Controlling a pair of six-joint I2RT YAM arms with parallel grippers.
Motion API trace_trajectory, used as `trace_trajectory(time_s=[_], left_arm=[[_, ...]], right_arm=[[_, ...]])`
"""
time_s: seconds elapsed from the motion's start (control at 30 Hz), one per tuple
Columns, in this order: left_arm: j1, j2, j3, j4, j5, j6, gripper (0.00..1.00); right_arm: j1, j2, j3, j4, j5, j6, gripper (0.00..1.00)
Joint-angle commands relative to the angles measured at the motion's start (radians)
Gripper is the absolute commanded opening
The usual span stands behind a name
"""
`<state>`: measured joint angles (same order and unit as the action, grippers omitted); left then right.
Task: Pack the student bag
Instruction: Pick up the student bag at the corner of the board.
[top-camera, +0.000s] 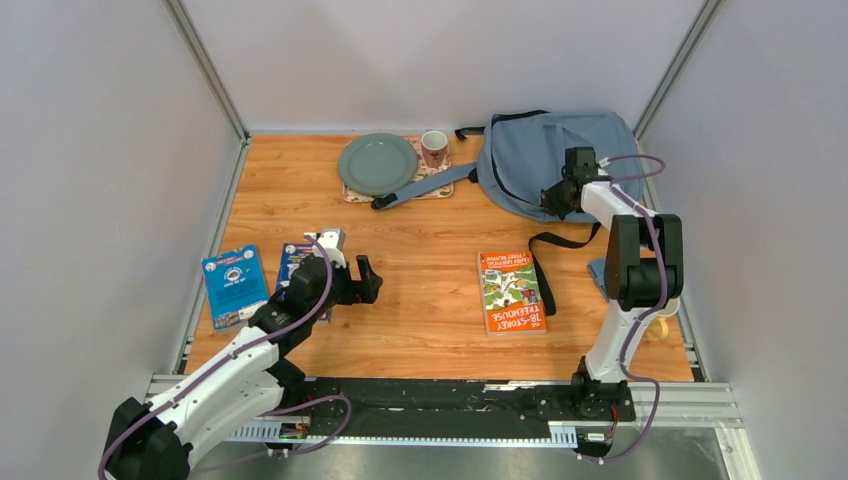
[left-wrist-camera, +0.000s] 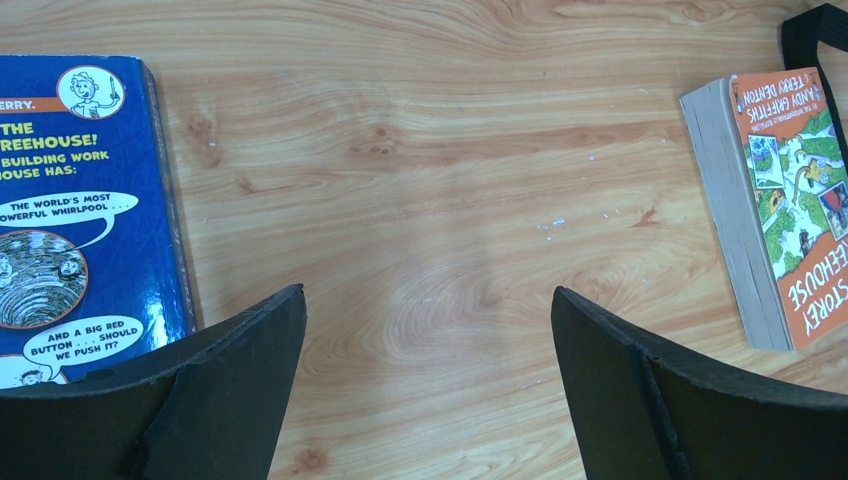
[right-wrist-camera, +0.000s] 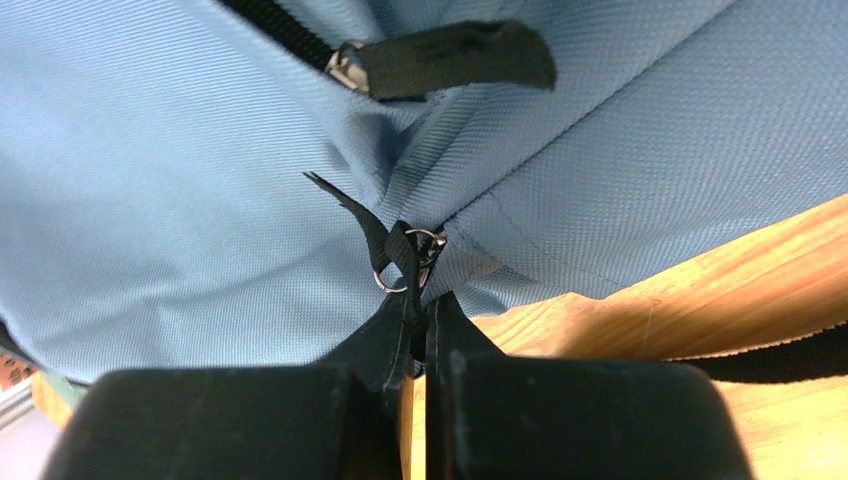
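The student bag (top-camera: 545, 155), grey-blue with black straps, lies at the back right of the table. My right gripper (top-camera: 553, 197) is at its near edge. In the right wrist view the right gripper (right-wrist-camera: 425, 305) is shut on the black zip pull strap (right-wrist-camera: 398, 248) of the bag (right-wrist-camera: 180, 180), just below its small metal ring. My left gripper (top-camera: 364, 279) hovers open over bare wood at the left. In the left wrist view it (left-wrist-camera: 428, 292) holds nothing, between a blue book (left-wrist-camera: 70, 220) and an orange book (left-wrist-camera: 790, 200).
A green plate (top-camera: 377, 163) and a mug (top-camera: 434, 148) sit on a mat at the back. The orange book (top-camera: 511, 292) lies mid-right with a black bag strap (top-camera: 541, 268) beside it. A lighter blue book (top-camera: 234, 285) lies far left, next to the blue book (top-camera: 293, 262).
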<state>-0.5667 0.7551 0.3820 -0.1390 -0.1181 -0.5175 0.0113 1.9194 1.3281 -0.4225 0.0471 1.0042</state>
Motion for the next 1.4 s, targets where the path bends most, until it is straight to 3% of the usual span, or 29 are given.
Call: trace_trajectory(time_s=[0.0, 0.17, 0.33, 0.63, 0.93, 1.03, 1.13, 1.37], left_arm=[[0.005, -0.005, 0.005, 0.010, -0.008, 0.013, 0.99], [0.005, -0.008, 0.008, 0.012, -0.005, 0.010, 0.99], [0.005, -0.020, 0.005, 0.006, -0.018, -0.007, 0.99], [0.005, -0.062, 0.015, -0.007, -0.022, -0.003, 0.99], [0.005, -0.145, 0.014, 0.010, 0.012, -0.026, 0.99], [0.005, -0.151, 0.023, 0.007, 0.020, -0.026, 0.99], [0.005, -0.151, 0.034, -0.010, 0.018, -0.021, 0.99], [0.005, -0.154, 0.051, -0.011, 0.008, -0.015, 0.99]], right_arm=[[-0.001, -0.149, 0.098, 0.071, -0.020, -0.139, 0.00], [-0.002, -0.273, 0.175, 0.024, -0.007, -0.229, 0.00], [-0.002, -0.431, 0.146, 0.008, -0.006, -0.257, 0.00], [-0.002, -0.666, -0.016, 0.079, -0.167, -0.225, 0.00], [-0.002, -0.708, -0.109, 0.237, -0.393, -0.147, 0.00], [-0.004, -0.675, -0.054, 0.263, -0.440, -0.142, 0.00], [-0.045, -0.616, 0.107, 0.183, -0.408, -0.196, 0.00], [-0.149, -0.418, 0.463, 0.096, -0.533, -0.158, 0.00]])
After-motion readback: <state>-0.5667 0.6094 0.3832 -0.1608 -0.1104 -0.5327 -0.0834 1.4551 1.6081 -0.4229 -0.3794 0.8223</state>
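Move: The right hand already pinches the black loop at the student bag's near corner; the bag's middle lies some 11 cm ahead, 3 cm right and about level in height. The orange book lies 24 cm back and 10 cm left of this hand, the blue wallet 20 cm back and 9 cm right, both about 4 cm below. From the left hand the bag lies about 34 cm ahead, 41 cm right and 7 cm lower. Straight up and fast goes the right hand, still pinching the loop at the student bag's corner, some 25 cm before it eases back and a little left; then it climbs on and swings forward again. Its fingers tip up by over 40 degrees and turn somewhat counter-clockwise. The left hand, open, rises about 3 cm. ##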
